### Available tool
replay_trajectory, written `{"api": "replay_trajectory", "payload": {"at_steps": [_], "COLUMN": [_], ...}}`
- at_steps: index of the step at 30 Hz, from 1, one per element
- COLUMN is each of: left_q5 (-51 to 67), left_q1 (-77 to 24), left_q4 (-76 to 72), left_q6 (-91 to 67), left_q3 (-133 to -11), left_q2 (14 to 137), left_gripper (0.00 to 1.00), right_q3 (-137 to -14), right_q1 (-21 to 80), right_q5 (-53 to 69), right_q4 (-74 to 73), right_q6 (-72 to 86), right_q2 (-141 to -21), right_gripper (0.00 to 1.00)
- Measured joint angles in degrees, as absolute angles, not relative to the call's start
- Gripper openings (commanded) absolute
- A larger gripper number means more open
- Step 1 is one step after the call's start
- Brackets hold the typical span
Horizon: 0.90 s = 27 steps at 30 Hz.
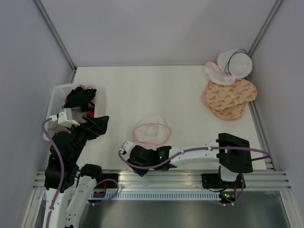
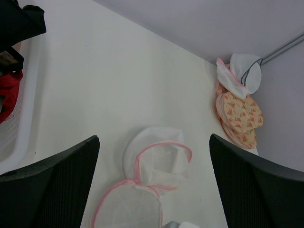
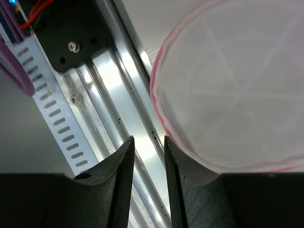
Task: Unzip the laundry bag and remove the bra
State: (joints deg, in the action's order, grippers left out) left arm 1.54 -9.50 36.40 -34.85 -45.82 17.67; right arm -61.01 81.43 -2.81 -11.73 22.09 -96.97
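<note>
The laundry bag (image 1: 152, 132) lies unzipped at the table's front middle, its two pink-trimmed mesh halves spread apart; it looks empty. It also shows in the left wrist view (image 2: 159, 161) and the right wrist view (image 3: 237, 85). The black bra (image 1: 78, 98) lies on top of the white basket (image 1: 56, 97) at the left, also in the left wrist view (image 2: 21, 21). My left gripper (image 1: 100, 124) (image 2: 153, 142) is wide open and empty, between basket and bag. My right gripper (image 1: 124, 151) (image 3: 148, 138) is empty, jaws a narrow gap apart, at the bag's near-left edge over the front rail.
The basket also holds red (image 2: 9, 95) and beige garments. At the far right lie a white round bag with dark trim (image 1: 235, 62) and peach patterned bags (image 1: 230, 97). A metal rail (image 1: 190, 178) runs along the table's near edge. Walls close in on three sides.
</note>
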Motion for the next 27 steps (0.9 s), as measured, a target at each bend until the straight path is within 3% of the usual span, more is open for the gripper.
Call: {"api": "replay_trajectory", "payload": {"at_steps": [19, 27], "left_q5": [1.3, 1.3], "left_q1": [-9.5, -9.5], "left_q4": [36.8, 37.2], "left_q6": [-34.9, -34.8], "left_q3": [-45.0, -44.9], "left_q2": [17.2, 16.7], "left_gripper": [1.0, 1.0], "right_q3": [-68.4, -68.9], "right_q1": [84.2, 83.1], "right_q5": [-7.3, -6.2], "right_q4": [-14.1, -14.2], "right_q6": [20.1, 20.0], "right_q2": [-110.4, -110.9], "right_gripper": [0.37, 0.36]}}
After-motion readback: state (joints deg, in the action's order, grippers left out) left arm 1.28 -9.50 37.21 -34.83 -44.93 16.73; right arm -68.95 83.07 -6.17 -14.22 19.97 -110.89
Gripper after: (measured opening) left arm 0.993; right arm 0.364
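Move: The near rim of the laundry bag's round lid, at the table's near edge, lies about 6 cm below the right hand and 2 cm to its left, level with it front to back. The lid's middle is some 6 cm ahead and 1 cm left; the bag's body is about 16 cm ahead and 9 cm right. From the left hand, that rim is roughly 14 cm back, 9 cm right and 28 cm below. The lid's pink near rim is where the right hand comes down, sinking about 6 cm to it with the part-open fingers left as they are. It slips some 2 cm back at first, then returns forward while shifting about 2 cm left, its leftward-pointing fingers tipping some 10 degrees steeper, until the fingertips straddle the rim and one touches the mesh just inside. ##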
